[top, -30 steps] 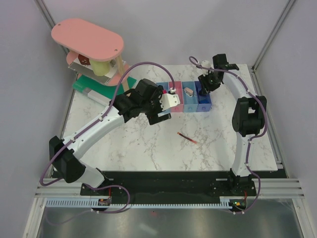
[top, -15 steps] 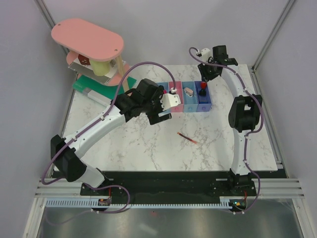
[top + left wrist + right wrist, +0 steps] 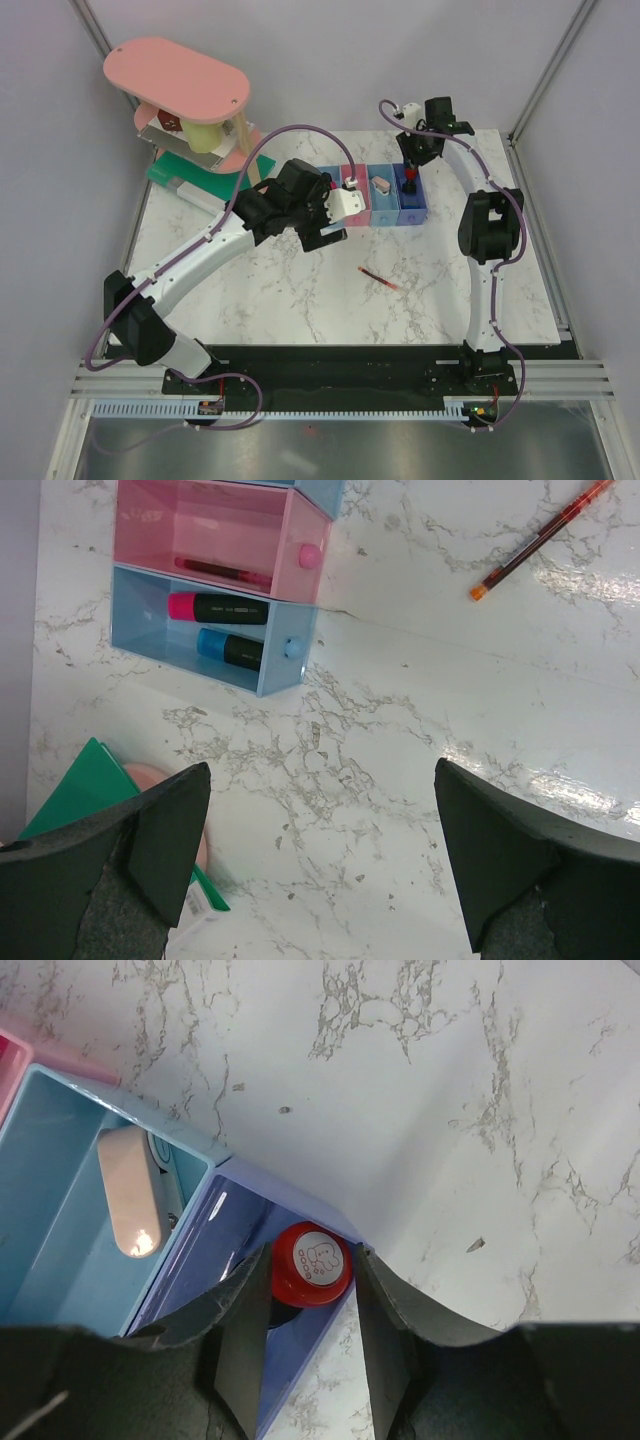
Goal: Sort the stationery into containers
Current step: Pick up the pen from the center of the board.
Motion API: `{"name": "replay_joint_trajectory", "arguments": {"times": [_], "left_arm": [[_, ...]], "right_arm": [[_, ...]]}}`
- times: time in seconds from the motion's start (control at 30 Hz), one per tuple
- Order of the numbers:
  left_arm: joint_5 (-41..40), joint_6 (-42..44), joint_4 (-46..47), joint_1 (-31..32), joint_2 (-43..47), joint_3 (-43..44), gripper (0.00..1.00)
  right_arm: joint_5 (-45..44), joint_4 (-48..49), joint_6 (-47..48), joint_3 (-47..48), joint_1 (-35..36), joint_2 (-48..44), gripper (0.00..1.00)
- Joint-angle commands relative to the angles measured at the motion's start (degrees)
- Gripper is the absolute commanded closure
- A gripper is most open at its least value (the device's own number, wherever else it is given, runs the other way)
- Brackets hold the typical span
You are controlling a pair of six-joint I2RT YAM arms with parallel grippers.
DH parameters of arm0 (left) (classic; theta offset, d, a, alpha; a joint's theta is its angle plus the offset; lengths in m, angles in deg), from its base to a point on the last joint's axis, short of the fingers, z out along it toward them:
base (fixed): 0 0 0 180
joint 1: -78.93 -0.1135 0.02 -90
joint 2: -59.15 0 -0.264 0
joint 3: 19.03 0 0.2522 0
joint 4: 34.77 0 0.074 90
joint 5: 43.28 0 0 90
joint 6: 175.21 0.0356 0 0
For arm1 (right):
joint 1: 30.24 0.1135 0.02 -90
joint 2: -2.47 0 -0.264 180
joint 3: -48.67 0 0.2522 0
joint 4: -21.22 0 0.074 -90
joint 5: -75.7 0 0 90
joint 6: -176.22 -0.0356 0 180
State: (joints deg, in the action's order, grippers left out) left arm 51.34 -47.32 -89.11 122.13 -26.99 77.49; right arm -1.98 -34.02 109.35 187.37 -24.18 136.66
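Observation:
My right gripper (image 3: 312, 1252) hangs open over the far end of the purple-blue bin (image 3: 200, 1260). The round red-and-black knob (image 3: 310, 1263) stands in that bin below the fingers, free of them; the top view shows it (image 3: 409, 180) with the gripper (image 3: 413, 152) behind. A pale pink stapler (image 3: 128, 1192) lies in the neighbouring light blue bin (image 3: 50, 1210). My left gripper (image 3: 320, 770) is wide open above bare marble. In its view, a pink bin (image 3: 295, 555) holds a thin red pen (image 3: 222, 572) and a light blue bin (image 3: 280, 655) holds two markers (image 3: 215, 608). Another red pen (image 3: 378, 278) lies loose on the table.
A large pink oval-topped stand (image 3: 176, 80) and a green flat box (image 3: 185, 172) occupy the back left corner. The left arm (image 3: 215, 245) stretches diagonally across the table's left half, its wrist partly covering the leftmost bin. Metal frame posts (image 3: 545, 75) rise at the back corners.
The right gripper has shifted back over the purple-blue bin, leaving the red-and-black knob standing inside. The left arm has barely moved.

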Motion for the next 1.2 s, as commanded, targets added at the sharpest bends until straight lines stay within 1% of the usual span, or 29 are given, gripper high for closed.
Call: {"name": "replay_joint_trajectory", "arguments": {"times": [0.0, 0.23, 0.43, 0.67, 0.8, 0.87, 0.93, 0.97, 1.0, 1.03, 1.07, 1.1, 1.17], "left_arm": [[0.6, -0.8, 1.1, 0.0, -0.3, 1.8, 0.0], [0.6, -0.7, 1.0, 0.0, -0.2, 1.6, 0.0], [0.6, -0.6, 1.0, 0.0, 0.1, 1.6, 0.0], [0.4, -0.4, 1.0, 0.0, 0.7, 1.4, 0.0], [0.5, -0.4, 1.0, 0.0, 1.1, 1.3, 0.0], [0.1, -0.2, 1.0, 0.0, 1.5, 0.9, 0.0], [-0.7, 0.3, 0.9, 0.0, 1.9, 0.5, 0.0], [-0.8, 0.3, 0.9, 0.0, 2.2, -0.5, 0.0], [-1.4, 0.4, 0.7, 0.0, 2.5, -1.0, 0.0], [-1.5, 0.3, 0.7, 0.0, 2.7, -2.5, 0.0], [-1.5, 0.3, 0.6, 0.0, 3.1, -3.3, 0.0], [-1.5, -0.3, 0.7, 0.0, 3.4, -4.3, 0.0], [-1.2, -1.1, 0.7, -0.1, 3.8, -6.8, 0.0]], "right_arm": [[1.4, 1.1, -0.5, -1.5, 0.1, 0.5, 0.55], [1.5, 2.1, 0.1, -7.9, 0.3, -1.5, 0.57], [2.9, 2.0, -0.7, -6.7, 0.3, -3.8, 0.57], [4.0, 1.1, -0.3, -7.3, 0.5, -12.3, 0.55], [4.6, -0.7, 1.9, -10.0, 0.5, -17.3, 0.51], [5.9, -3.8, 4.7, -11.1, 0.7, -20.2, 0.47], [6.9, -8.0, 8.3, -14.5, 1.3, -23.3, 0.45], [7.6, -9.2, 12.1, -16.2, 1.5, -24.7, 0.42], [7.5, -10.2, 14.2, -20.7, 1.9, -25.9, 0.4], [7.6, -12.5, 16.1, -23.2, 2.4, -28.5, 0.38], [7.7, -13.4, 19.9, -25.8, 2.6, -29.9, 0.33], [7.8, -13.9, 21.1, -31.1, 2.9, -31.3, 0.32], [8.4, -14.4, 23.7, -36.5, 3.6, -35.9, 0.28]]}}
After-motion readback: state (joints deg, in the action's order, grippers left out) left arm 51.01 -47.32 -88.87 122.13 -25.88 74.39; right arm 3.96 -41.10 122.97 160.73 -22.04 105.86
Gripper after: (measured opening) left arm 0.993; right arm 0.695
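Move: The red-topped stamp is propped at the far wall of the dark-blue box, about 4 cm below the right fingertips and 2 cm back. The pink-white eraser in the next box is some 7 cm left, 3 cm back and 6 cm down. The pen lies on open table some 33 cm back, 9 cm left and 8 cm down. From the left hand the stamp is about 25 cm ahead, 21 cm right, 15 cm down; the pen roughly 6 cm back, 12 cm right, 20 cm down. The red-topped stamp is pushed down into the dark-blue box by the right fingertips, which sink about 5 cm and draw back a little, barely narrowing. After a short stay they lift clear, rising some 15 cm, and the hand swings back towards the pen, dipping slightly at the end, opening wider and turning roughly 15 degrees counter-clockwise. ##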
